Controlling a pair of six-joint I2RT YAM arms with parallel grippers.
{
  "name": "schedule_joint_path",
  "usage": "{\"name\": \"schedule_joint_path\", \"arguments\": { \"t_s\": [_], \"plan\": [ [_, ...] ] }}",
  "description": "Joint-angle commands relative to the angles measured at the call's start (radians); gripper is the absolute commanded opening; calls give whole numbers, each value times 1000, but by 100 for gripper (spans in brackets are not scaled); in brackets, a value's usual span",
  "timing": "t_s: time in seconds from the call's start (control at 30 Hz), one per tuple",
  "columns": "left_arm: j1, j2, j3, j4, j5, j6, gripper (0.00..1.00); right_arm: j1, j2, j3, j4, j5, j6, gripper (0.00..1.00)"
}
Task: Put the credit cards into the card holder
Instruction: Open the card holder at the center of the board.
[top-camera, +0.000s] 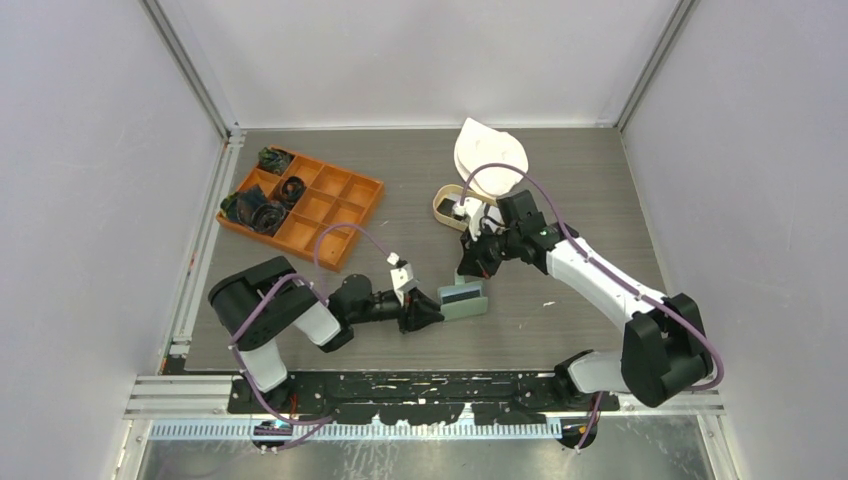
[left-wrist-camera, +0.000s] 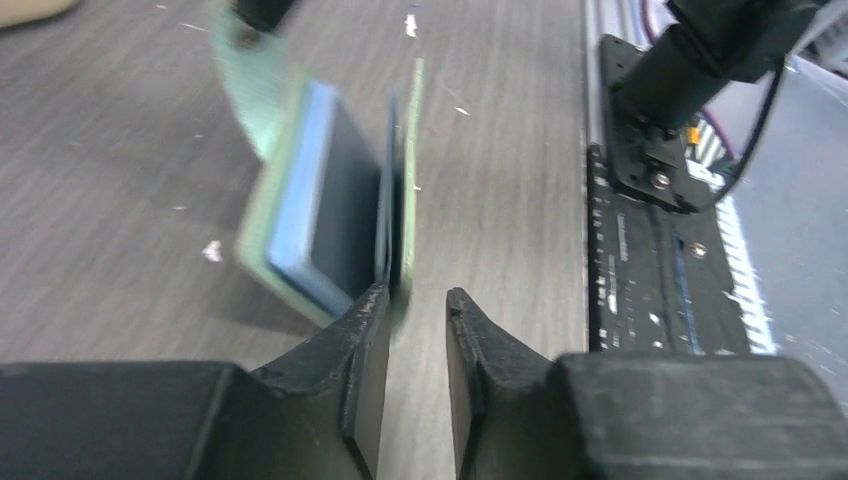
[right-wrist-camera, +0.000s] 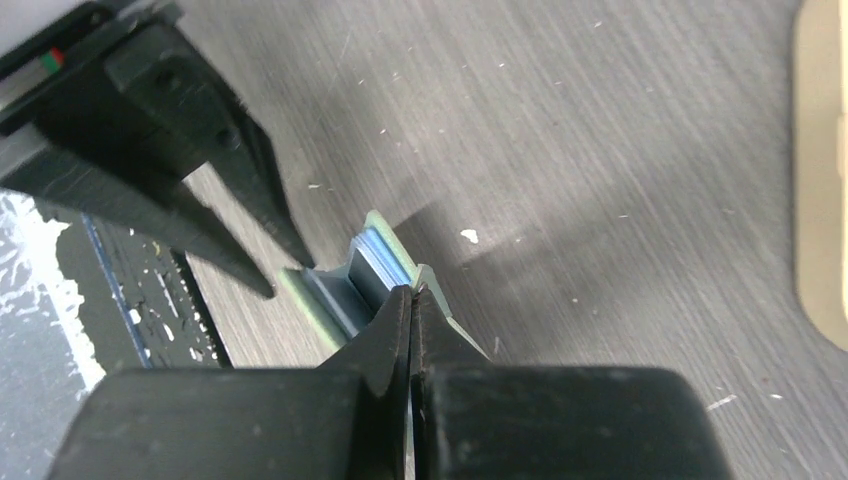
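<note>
The sage-green card holder (top-camera: 465, 303) stands open on its edge on the table, in front of the left arm. Its pale blue inner pocket (left-wrist-camera: 300, 190) holds a dark credit card (left-wrist-camera: 350, 200). My right gripper (right-wrist-camera: 412, 290) is shut on the holder's thin green flap (right-wrist-camera: 440, 305) from above, and holds it up (top-camera: 470, 270). My left gripper (left-wrist-camera: 415, 295) is partly open just short of the holder. The edge of the holder's green flap shows between its fingers, and its left fingertip (left-wrist-camera: 375, 300) touches the holder's near edge. No other cards are in view.
An orange compartment box (top-camera: 305, 205) with dark cord bundles sits at the back left. A tan oval tray (top-camera: 445, 208) and a white rounded object (top-camera: 490, 152) lie behind the right gripper. The black base rail (left-wrist-camera: 650, 260) runs along the near table edge.
</note>
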Motion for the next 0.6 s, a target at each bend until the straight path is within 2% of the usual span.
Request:
{"name": "schedule_joint_path", "arguments": {
  "t_s": [0.0,0.23,0.47,0.57],
  "plan": [
    [-33,-28,-31,113,81,-4,32,-14,-67,23,100,50,55,1],
    [-46,13,-8,115,92,-27,39,-21,-88,9,119,17,65,1],
    [-45,-37,-47,115,27,10,45,-37,-111,2,119,-17,53,1],
    [-45,-82,-79,115,-41,21,47,-38,-132,-10,118,-38,34,1]
  ]
}}
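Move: The half-open card holder stands between the hands, hung by its strap. Its middle is about 3 cm ahead of the left hand, 5 cm to that hand's right and about level in height. From the right hand, which already grips the strap, the holder's middle is some 5 cm back and 4 cm lower, with no sideways offset. Ahead of the right hand lie the card tray, about 12 cm out and 1 cm right, and the white cloth, 22 cm out and 5 cm right, both about 8 cm lower. Draw the left gripper straight back about 3 cm, its inner fingertip pushing the near cover away from the far one, then hold it there while spreading the fingers further. Meanwhile keep the strap pinched in the shut right gripper and raise it about 2.5 cm, easing it nearly 2 cm forward, to hold the far cover up. ##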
